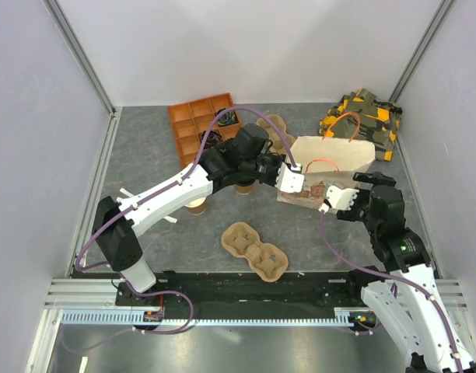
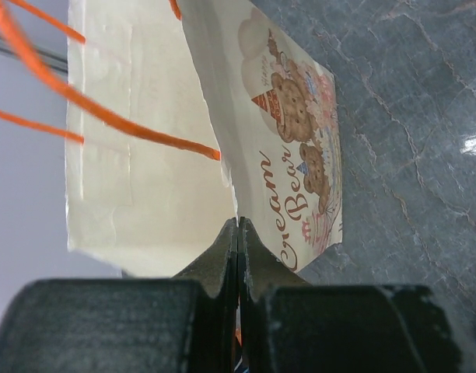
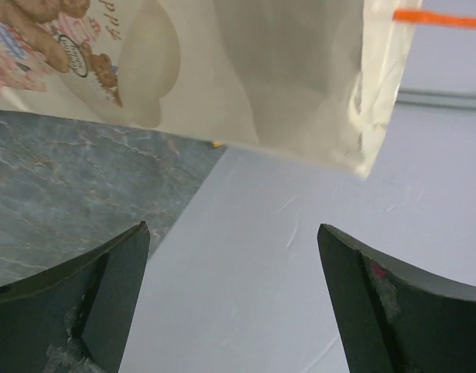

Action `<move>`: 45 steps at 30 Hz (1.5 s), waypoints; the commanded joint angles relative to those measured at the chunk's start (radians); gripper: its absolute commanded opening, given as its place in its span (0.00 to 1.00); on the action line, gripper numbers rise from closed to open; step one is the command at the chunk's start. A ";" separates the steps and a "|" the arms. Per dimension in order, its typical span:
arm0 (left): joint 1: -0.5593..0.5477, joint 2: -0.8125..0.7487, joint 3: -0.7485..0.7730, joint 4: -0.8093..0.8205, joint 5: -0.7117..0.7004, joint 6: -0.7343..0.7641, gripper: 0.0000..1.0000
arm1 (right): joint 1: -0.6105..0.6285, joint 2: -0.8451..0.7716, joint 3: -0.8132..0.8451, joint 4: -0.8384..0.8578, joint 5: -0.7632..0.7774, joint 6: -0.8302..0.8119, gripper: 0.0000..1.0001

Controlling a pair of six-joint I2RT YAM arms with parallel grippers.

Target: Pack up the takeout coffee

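Observation:
A cream paper bag (image 1: 335, 155) with orange string handles and a bear print stands right of centre. My left gripper (image 1: 294, 180) is at its left edge; in the left wrist view its fingers (image 2: 238, 221) are shut on the rim of the bag (image 2: 296, 148). My right gripper (image 1: 333, 199) hangs open just in front of the bag with nothing between its fingers (image 3: 234, 241); the bag (image 3: 261, 70) shows above them. Two tan paper cups (image 1: 195, 206) (image 1: 243, 188) peek out from under the left arm. Their tops are hidden, so I cannot tell which is the takeout coffee.
A brown pulp cup carrier (image 1: 255, 251) lies near the front centre. An orange compartment tray (image 1: 193, 124) sits at the back left, a second pulp carrier (image 1: 277, 128) behind the left arm, and a camouflage bag (image 1: 364, 120) at the back right. Grey walls close in both sides.

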 commanded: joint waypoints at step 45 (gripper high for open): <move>-0.013 -0.093 -0.135 0.098 0.002 -0.017 0.02 | -0.344 0.580 0.787 -0.542 -0.272 1.498 0.71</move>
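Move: Ahead and to the left of the open right hand stands the paper bag, its middle about 7 cm farther out, 10 cm left and 9 cm lower. The camo cloth lies some 27 cm ahead of that hand and 4 cm right, on the table about 20 cm below. From the left hand, already pinching the near rim, the bag's middle is 4 cm ahead, 12 cm right and 12 cm down; the near cup carrier is 16 cm back, 6 cm left and 24 cm down. Climbing about 12 cm while drawing back a little, the right hand rolls some 80 degrees, its left side rising. It then reaches roughly 6 cm forward and sinks 6 cm with fingers pointing forward and down at the bag's right rim, closing about a quarter; contact there can't be made out. The left hand keeps its pinch, easing about 2 cm back and slightly left. ##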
